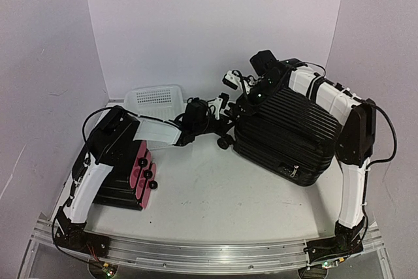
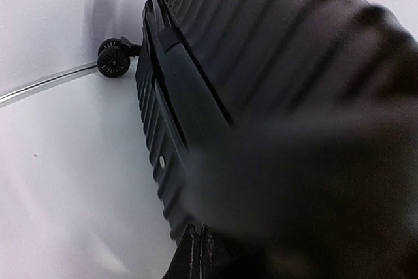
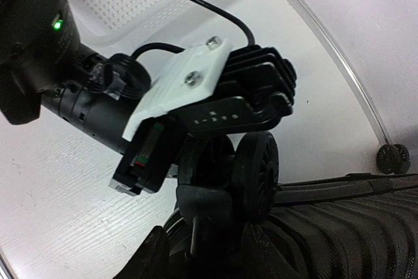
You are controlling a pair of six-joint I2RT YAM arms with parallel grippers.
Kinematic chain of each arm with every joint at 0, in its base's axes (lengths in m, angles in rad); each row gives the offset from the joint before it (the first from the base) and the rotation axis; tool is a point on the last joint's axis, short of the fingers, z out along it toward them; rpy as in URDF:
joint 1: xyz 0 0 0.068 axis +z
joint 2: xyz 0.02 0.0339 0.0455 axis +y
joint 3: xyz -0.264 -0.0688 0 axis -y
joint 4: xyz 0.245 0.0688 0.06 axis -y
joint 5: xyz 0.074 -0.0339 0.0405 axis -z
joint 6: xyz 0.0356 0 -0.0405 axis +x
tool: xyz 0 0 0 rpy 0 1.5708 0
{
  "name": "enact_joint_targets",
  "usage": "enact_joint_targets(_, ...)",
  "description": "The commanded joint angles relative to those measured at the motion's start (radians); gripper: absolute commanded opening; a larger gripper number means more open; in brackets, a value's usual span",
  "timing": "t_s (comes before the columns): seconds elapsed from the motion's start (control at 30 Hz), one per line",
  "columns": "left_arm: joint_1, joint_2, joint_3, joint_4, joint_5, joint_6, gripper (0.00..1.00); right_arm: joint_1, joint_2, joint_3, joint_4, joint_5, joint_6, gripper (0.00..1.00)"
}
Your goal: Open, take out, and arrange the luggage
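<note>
The luggage (image 1: 287,129) is a large black ribbed case lying tilted at the right of the table, closed. My right arm reaches over its top to its far left corner. There my right gripper (image 3: 206,253) has a caster wheel (image 3: 255,174) of the luggage between its fingers (image 3: 147,256), closed on the caster's bracket. My left gripper (image 2: 197,253) is shut with nothing in it, its tips against the luggage's ribbed shell (image 2: 261,63) near that same wheeled end (image 1: 222,112). Two more wheels (image 2: 113,61) show past the shell's edge.
A smaller black case with a pink side and black knobs (image 1: 139,171) lies at the left, under my left arm. A white perforated basket (image 1: 153,99) stands at the back, left of the luggage. The left wrist's white plate (image 3: 183,83) hangs just above the held wheel.
</note>
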Motion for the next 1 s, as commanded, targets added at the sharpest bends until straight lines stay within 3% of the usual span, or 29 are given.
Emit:
enact_joint_targets(0.0, 0.1, 0.068, 0.137, 0.02, -0.117, -0.108, 0.0, 0.003, 0.027, -0.037, -0.413, -0.094, 0.08, 0.4)
enact_joint_targets(0.1, 0.1, 0.063, 0.133, 0.021, -0.115, -0.124, 0.0, 0.003, 0.023, 0.006, -0.401, -0.075, 0.17, 0.44)
enact_joint_targets(0.17, 0.1, 0.031, 0.093, 0.02, -0.124, -0.12, 0.06, 0.004, 0.017, 0.057, -0.394, 0.01, 0.253, 0.49)
enact_joint_targets(0.4, 0.1, -0.214, -0.163, 0.009, -0.102, -0.105, 0.4, 0.005, -0.144, 0.196, -0.411, 0.228, 0.483, 0.84)
enact_joint_targets(0.53, 0.094, -0.389, -0.307, -0.039, -0.028, -0.147, 0.59, 0.003, -0.289, 0.076, -0.41, 0.361, 0.509, 0.94)
enact_joint_targets(0.67, 0.066, -0.533, -0.413, -0.124, 0.055, -0.175, 0.63, -0.058, -0.432, -0.124, -0.409, 0.552, 0.58, 0.98)
enact_joint_targets(0.73, 0.029, -0.589, -0.449, -0.159, 0.081, -0.151, 0.64, -0.154, -0.509, -0.228, -0.404, 0.514, 0.637, 0.98)
enact_joint_targets(0.97, -0.118, -0.707, -0.499, -0.268, 0.132, -0.08, 0.74, -0.554, -0.742, -0.578, -0.266, 0.147, 0.786, 0.98)
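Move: My right hand has the black suitcase's upper near wheel between its fingers. The suitcase's far right end lies about 29 cm to that hand's right, 9 cm back and some 6 cm lower. From my left hand, whose shut fingertips are against the wheeled end, the suitcase's middle is about 17 cm right, level ahead and 4 cm down. The white basket is 23 cm left and 7 cm ahead of it. I let go of the upper wheel by opening my right hand wide, lift it about 9 cm clear, then swing it some 29 cm right and 11 cm back across the suitcase top towards its right end, turning clockwise about 65 degrees and sinking a little. My left hand comes off the wheeled end, going left about 10 cm as its fingers open, then draws back and rises some 15 cm. ##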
